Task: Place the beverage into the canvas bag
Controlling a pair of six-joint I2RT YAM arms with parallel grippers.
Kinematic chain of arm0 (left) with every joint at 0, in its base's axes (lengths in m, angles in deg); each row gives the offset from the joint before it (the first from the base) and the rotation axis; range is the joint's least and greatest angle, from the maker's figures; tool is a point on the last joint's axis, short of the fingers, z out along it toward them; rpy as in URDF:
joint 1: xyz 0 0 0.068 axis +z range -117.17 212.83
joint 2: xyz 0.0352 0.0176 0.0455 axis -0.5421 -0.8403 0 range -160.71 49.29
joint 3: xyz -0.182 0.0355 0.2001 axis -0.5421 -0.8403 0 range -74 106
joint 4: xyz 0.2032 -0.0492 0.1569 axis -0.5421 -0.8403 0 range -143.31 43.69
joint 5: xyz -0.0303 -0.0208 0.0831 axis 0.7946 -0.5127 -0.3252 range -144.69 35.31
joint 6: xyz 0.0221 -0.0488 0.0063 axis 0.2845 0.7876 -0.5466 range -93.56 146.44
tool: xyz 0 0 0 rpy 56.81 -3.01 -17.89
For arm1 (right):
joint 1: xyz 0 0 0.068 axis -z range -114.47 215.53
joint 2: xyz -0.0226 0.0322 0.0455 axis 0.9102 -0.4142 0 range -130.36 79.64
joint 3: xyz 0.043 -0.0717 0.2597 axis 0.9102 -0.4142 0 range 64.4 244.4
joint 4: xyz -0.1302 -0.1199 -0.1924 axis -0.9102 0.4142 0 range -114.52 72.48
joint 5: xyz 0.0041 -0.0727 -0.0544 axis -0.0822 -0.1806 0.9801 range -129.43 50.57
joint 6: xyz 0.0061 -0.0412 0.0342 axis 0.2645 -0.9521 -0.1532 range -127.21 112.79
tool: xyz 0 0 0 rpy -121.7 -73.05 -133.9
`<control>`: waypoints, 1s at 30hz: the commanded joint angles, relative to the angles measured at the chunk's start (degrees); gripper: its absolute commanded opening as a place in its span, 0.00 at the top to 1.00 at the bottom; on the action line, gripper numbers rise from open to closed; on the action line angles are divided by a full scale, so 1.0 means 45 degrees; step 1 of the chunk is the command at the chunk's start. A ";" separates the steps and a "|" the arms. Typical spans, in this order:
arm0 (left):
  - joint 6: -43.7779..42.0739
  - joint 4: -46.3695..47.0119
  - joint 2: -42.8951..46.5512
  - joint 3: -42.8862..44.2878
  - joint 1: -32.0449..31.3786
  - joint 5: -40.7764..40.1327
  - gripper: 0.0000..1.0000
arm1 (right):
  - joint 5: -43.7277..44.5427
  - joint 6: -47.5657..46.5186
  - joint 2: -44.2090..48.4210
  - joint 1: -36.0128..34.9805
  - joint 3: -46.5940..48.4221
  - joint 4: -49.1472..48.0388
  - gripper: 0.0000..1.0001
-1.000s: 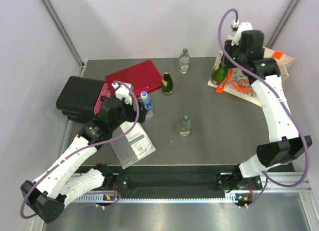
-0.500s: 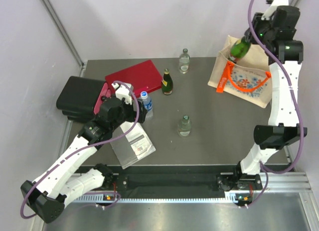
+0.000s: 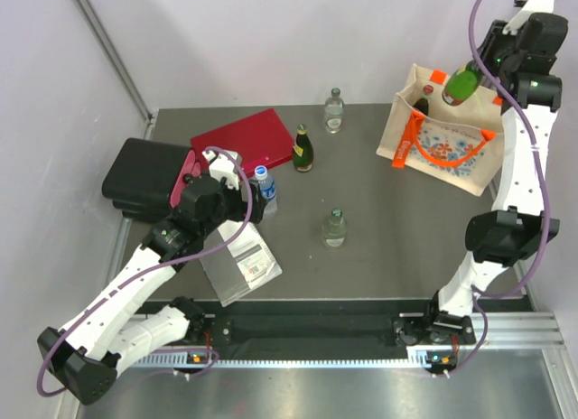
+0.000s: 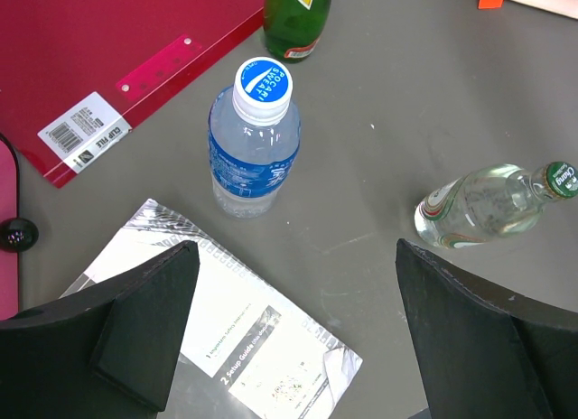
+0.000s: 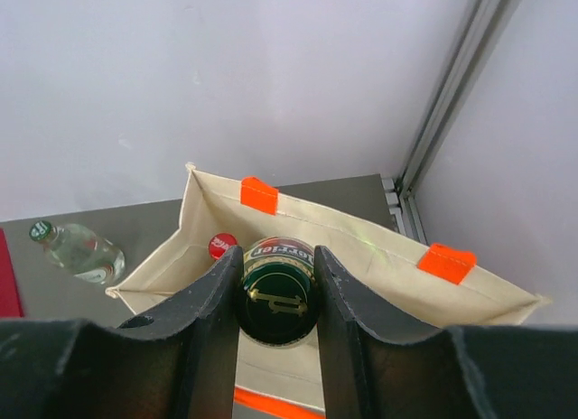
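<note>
My right gripper (image 3: pixel 476 74) (image 5: pixel 278 288) is shut on the beverage, a green Perrier bottle (image 3: pixel 462 84) (image 5: pixel 277 291). It hangs just above the open mouth of the canvas bag (image 3: pixel 444 150) (image 5: pixel 361 231), which stands at the back right with orange handles and a floral print. In the right wrist view the bottle shows end-on between the fingers, and a red-capped bottle stands inside the bag. My left gripper (image 3: pixel 253 202) (image 4: pixel 298 256) stands open well above the table, just short of a blue-labelled water bottle (image 3: pixel 263 184) (image 4: pixel 256 135).
A dark green bottle (image 3: pixel 302 150) (image 4: pixel 296 17) stands by a red folder (image 3: pixel 244 141). One clear bottle (image 3: pixel 334 110) stands at the back, another (image 3: pixel 334 228) (image 4: pixel 488 205) mid-table. A black case (image 3: pixel 144 177) lies at the left and a leaflet (image 3: pixel 239 261) near the front.
My right arm has lifted the green bottle from the bag's left side up and rightward over its mouth. The bag now stands upright and open. The left arm has not moved.
</note>
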 commanded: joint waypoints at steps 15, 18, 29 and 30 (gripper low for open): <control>-0.0185 0.0586 0.0148 -0.0016 -0.0027 -0.0040 0.06 | -0.1670 -0.1889 -0.0533 0.0118 -0.2610 -0.6937 1.00; -0.0185 0.0605 0.0186 -0.0016 -0.0027 -0.0098 0.06 | -0.1728 -0.2045 -0.0593 0.0118 -0.3351 -0.7462 1.00; -0.0205 0.0605 0.0167 -0.0016 -0.0027 -0.0118 0.06 | -0.2041 -0.2376 -0.0613 0.0137 -0.5577 -0.8810 1.00; -0.0205 0.0606 0.0186 -0.0016 -0.0027 -0.0118 0.06 | -0.2080 -0.2494 -0.0535 0.0157 -0.5812 -0.9006 1.00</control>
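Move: Up and to the right, the right hand already holds the green bottle by its neck. From that hand the canvas bag's middle is about 6 cm ahead, 3 cm to the right and 26 cm below. In the bag the red-capped bottle stands roughly 5 cm ahead and 8 cm left of the hand, 28 cm down; a clear bottle is some 12 cm ahead, 31 cm left. From the left hand the bag lies about 29 cm ahead, 55 cm right, 7 cm lower. Lowering the green bottle neck-held into the canvas bag, the right hand sinks about 16 cm. It also eases some 6 cm forward over the mouth at first, then goes nearly straight down, turning roughly 10 degrees counter-clockwise while the fingertips dip slightly; the fingers keep their hold. ##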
